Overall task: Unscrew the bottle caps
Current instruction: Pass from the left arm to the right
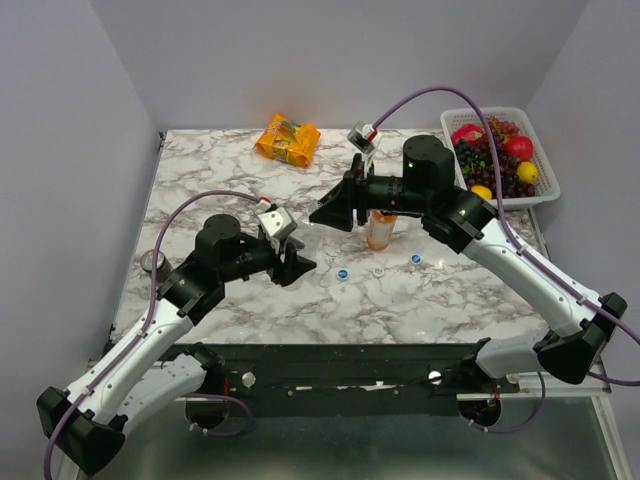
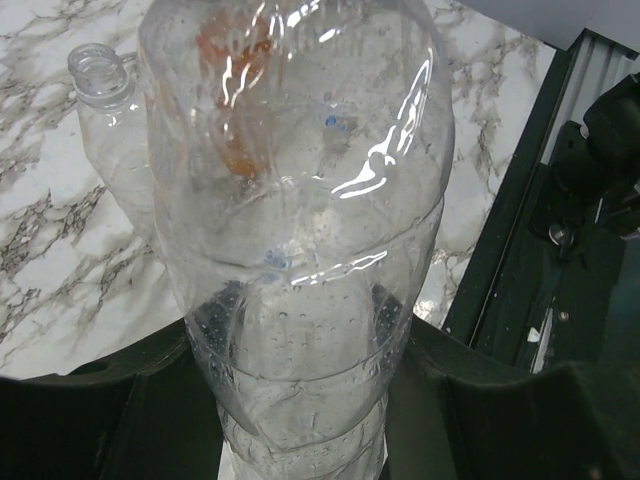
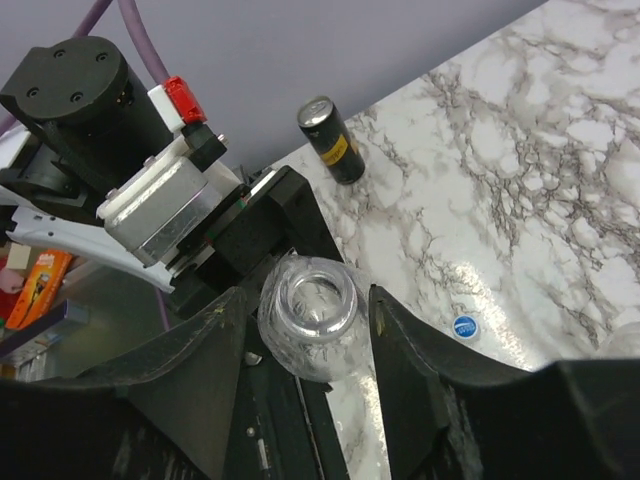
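Observation:
In the left wrist view a clear bottle (image 2: pixel 300 250) fills the middle, and my left gripper (image 2: pixel 300 340) is shut on its lower body. The right wrist view looks down on that same bottle (image 3: pixel 312 318); its mouth is open, with no cap on it. My right gripper (image 3: pixel 308 293) is open, a finger on each side of the neck with small gaps. A second clear bottle (image 2: pixel 100 78), also uncapped, stands behind. The orange bottle (image 1: pixel 381 230) stands by the right gripper (image 1: pixel 330 212). Two blue caps (image 1: pixel 343 273) (image 1: pixel 415 259) and a white cap (image 1: pixel 378 270) lie loose on the marble near the left gripper (image 1: pixel 298 262).
An orange snack packet (image 1: pixel 288 139) lies at the back of the table. A white basket (image 1: pixel 540 160) of fruit stands at the back right. A black can (image 3: pixel 332 140) stands near the table's left edge. The black rail (image 1: pixel 350 360) runs along the near edge.

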{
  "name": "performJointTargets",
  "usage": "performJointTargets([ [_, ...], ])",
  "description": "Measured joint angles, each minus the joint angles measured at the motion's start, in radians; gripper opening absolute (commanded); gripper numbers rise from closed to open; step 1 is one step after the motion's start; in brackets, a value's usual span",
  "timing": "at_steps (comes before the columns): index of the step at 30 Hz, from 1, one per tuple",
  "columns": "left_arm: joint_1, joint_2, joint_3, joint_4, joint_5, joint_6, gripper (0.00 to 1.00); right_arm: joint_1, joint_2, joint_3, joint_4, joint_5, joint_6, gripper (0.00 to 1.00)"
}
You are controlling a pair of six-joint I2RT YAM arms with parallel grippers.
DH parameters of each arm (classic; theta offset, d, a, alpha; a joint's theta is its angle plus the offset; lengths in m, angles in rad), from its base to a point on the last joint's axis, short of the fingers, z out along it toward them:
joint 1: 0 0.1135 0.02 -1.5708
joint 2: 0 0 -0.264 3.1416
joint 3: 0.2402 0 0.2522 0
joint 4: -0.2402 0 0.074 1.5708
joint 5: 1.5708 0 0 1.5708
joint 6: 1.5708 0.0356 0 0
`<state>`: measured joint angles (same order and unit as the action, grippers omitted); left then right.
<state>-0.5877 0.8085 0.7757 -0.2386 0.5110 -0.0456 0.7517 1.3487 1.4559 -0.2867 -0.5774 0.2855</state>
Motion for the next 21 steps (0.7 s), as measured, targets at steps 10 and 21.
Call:
performJointTargets([
  [10, -0.035, 0.006, 0.001, -0.041, -0.014, 0.018, 0.20, 0.032, 0.050, 0.019, -0.027, 0.006, -0.031, 0.12],
  [21, -0.043, -0.017, 0.001, -0.047, -0.056, 0.022, 0.56, 0.035, 0.042, 0.017, -0.017, 0.017, -0.043, 0.01],
])
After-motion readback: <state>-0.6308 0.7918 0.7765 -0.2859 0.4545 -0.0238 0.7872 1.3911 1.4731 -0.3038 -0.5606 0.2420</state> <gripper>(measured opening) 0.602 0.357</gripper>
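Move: The left hand already holds the clear bottle low on its body, mouth end up and leaning to the right; that mouth end lies some 12 cm above the left hand, about 4 cm ahead and 4 cm to its right. From the open right hand the mouth end is about level ahead, roughly 2 cm left and 2 cm below. The orange bottle stands about 8 cm ahead of the right hand, 13 cm right and 17 cm below; a blue cap lies roughly 5 cm right, level ahead, some 27 cm below. The right hand, its fingers pointing left, eases about 1.5 cm left and as much down onto the upper end of the clear bottle while its fingers close from well open to about a third, pinching the bottle from both sides and keeping that grip as it settles and creeps up a touch at the end. The left hand keeps its hold unchanged on the bottle's lower body, drifting back under 1 cm and sinking about 1 cm before rising half of that, so both hands end on the bottle. ##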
